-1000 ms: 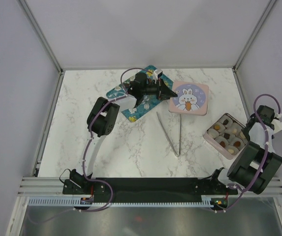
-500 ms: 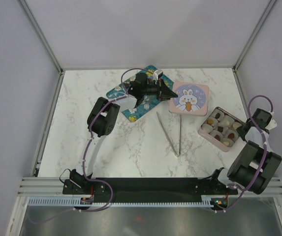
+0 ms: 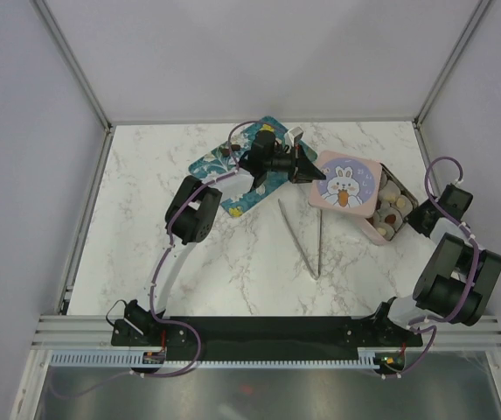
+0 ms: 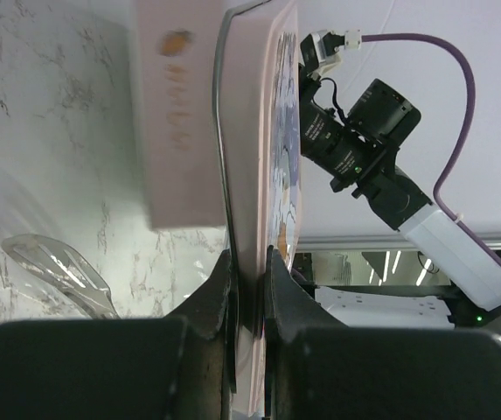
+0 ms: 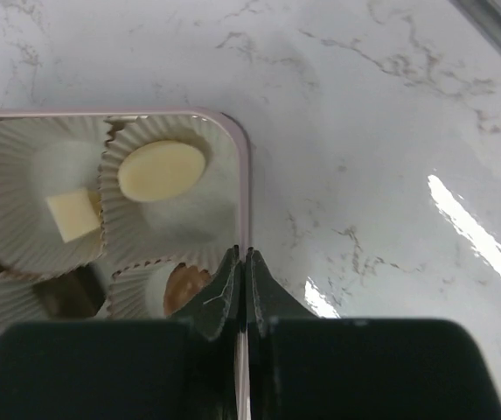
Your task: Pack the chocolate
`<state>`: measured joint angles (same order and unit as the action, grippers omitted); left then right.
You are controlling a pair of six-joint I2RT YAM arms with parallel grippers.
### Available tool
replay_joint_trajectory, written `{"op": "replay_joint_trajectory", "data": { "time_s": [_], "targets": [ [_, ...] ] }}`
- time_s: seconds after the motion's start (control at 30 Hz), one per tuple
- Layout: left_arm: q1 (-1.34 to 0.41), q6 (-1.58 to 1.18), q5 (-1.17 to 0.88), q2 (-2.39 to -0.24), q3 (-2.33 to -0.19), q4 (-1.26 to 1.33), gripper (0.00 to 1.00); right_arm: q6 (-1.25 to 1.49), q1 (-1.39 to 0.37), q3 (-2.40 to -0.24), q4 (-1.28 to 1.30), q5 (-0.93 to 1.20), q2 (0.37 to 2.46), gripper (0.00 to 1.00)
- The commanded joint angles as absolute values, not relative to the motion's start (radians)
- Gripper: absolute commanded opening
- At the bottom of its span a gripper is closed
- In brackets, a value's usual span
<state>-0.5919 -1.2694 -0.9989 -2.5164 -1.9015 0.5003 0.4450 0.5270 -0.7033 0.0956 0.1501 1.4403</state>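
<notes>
The chocolate (image 3: pixel 393 208) sits in paper cups inside a pink tin box (image 3: pixel 379 230) at the right. In the right wrist view I see a cream oval piece (image 5: pixel 161 171), a cream square piece (image 5: pixel 73 214) and a brown piece (image 5: pixel 184 287). My right gripper (image 3: pixel 418 219) is shut on the box's rim (image 5: pixel 242 192). My left gripper (image 3: pixel 314 171) is shut on the edge of the pink bunny lid (image 3: pixel 346 183), which hangs over the box's left part. In the left wrist view the lid (image 4: pixel 263 131) is edge-on between my fingers (image 4: pixel 219 289), with the box wall (image 4: pixel 176 131) beside it.
Metal tongs (image 3: pixel 304 236) lie on the marble in front of the lid. A teal flowered tray (image 3: pixel 237 199) lies at the back left under my left arm. A clear plastic piece (image 4: pixel 58 271) lies on the table in the left wrist view.
My right gripper has pulled the box up and to the left. My left gripper has carried the lid to the right, so that it now overlaps the box.
</notes>
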Motion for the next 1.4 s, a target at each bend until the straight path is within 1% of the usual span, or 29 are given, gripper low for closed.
{"op": "replay_joint_trajectory", "data": {
  "time_s": [0.0, 0.1, 0.27, 0.33, 0.4, 0.57, 0.7, 0.73, 0.83, 0.87, 0.93, 0.97, 1.0, 1.13, 1.27, 1.33, 1.37],
  "targets": [
    [-0.606, -1.195, -1.023, -2.554, -1.996, 0.474, 0.02, 0.348, 0.515, -0.718, 0.063, 0.29, 1.479, 0.01],
    [-0.603, -1.201, -1.0, -2.571, -2.019, 0.476, 0.02, 0.315, 0.515, -0.693, 0.026, 0.337, 1.476, 0.0],
    [-0.595, -1.268, -0.974, -2.586, -2.045, 0.549, 0.02, 0.293, 0.512, -0.695, 0.052, 0.311, 1.474, 0.0],
    [-0.592, -1.304, -0.971, -2.592, -2.045, 0.564, 0.02, 0.29, 0.505, -0.695, 0.078, 0.289, 1.448, 0.02],
    [-0.591, -1.304, -0.971, -2.592, -2.043, 0.561, 0.02, 0.275, 0.5, -0.707, 0.106, 0.275, 1.436, 0.08],
    [-0.583, -1.333, -0.933, -2.6, -2.045, 0.575, 0.02, 0.225, 0.448, -0.724, 0.187, 0.203, 1.408, 0.16],
    [-0.571, -1.365, -0.93, -2.632, -2.094, 0.595, 0.02, 0.218, 0.436, -0.724, 0.196, 0.19, 1.396, 0.18],
    [-0.569, -1.364, -0.933, -2.634, -2.097, 0.595, 0.02, 0.219, 0.437, -0.726, 0.198, 0.192, 1.388, 0.2],
    [-0.568, -1.318, -0.956, -2.634, -2.115, 0.542, 0.02, 0.241, 0.436, -0.735, 0.202, 0.189, 1.375, 0.32],
    [-0.568, -1.28, -0.962, -2.637, -2.132, 0.519, 0.02, 0.25, 0.436, -0.751, 0.206, 0.189, 1.374, 0.4],
    [-0.568, -1.258, -0.98, -2.641, -2.141, 0.485, 0.02, 0.271, 0.436, -0.77, 0.21, 0.222, 1.376, 0.49],
    [-0.569, -1.252, -0.986, -2.642, -2.141, 0.485, 0.02, 0.293, 0.436, -0.787, 0.21, 0.232, 1.379, 0.6],
    [-0.569, -1.25, -0.992, -2.642, -2.138, 0.485, 0.02, 0.307, 0.436, -0.795, 0.21, 0.239, 1.379, 0.62],
    [-0.575, -1.265, -1.015, -2.625, -2.115, 0.498, 0.02, 0.356, 0.436, -0.845, 0.204, 0.287, 1.39, 0.64],
    [-0.575, -1.391, -1.0, -2.599, -2.017, 0.632, 0.02, 0.391, 0.436, -0.939, 0.172, 0.353, 1.426, 0.65],
    [-0.575, -1.434, -0.976, -2.602, -2.002, 0.658, 0.02, 0.408, 0.437, -1.016, 0.164, 0.376, 1.486, 0.65],
    [-0.575, -1.489, -0.967, -2.602, -1.982, 0.72, 0.02, 0.413, 0.437, -1.046, 0.166, 0.432, 1.511, 0.65]
  ]
}}
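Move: The right hand is at the open box's right rim, its fingers all but shut; the box's middle is about 8 cm to its left, 5 cm ahead and 2 cm below. The lid hangs some 23 cm left of this hand, 7 cm ahead and 9 cm higher. The left hand grips the lid's left edge, with the box 23 cm to its right, 2 cm back and 12 cm below; the tongs lie 15 cm straight back of it and 14 cm below. With its nearly shut fingers on the rim, the right hand draws the box about 4 cm to the left towards the space under the lid while turning some 15 degrees counter-clockwise, then spreads its fingers wide, lets go of the rim and pulls away up about 7 cm and forward about 6. The left hand keeps its grip on the lid, dipping slightly and going about 4 cm forward before easing back a little and sinking again, still holding the lid above the table. ##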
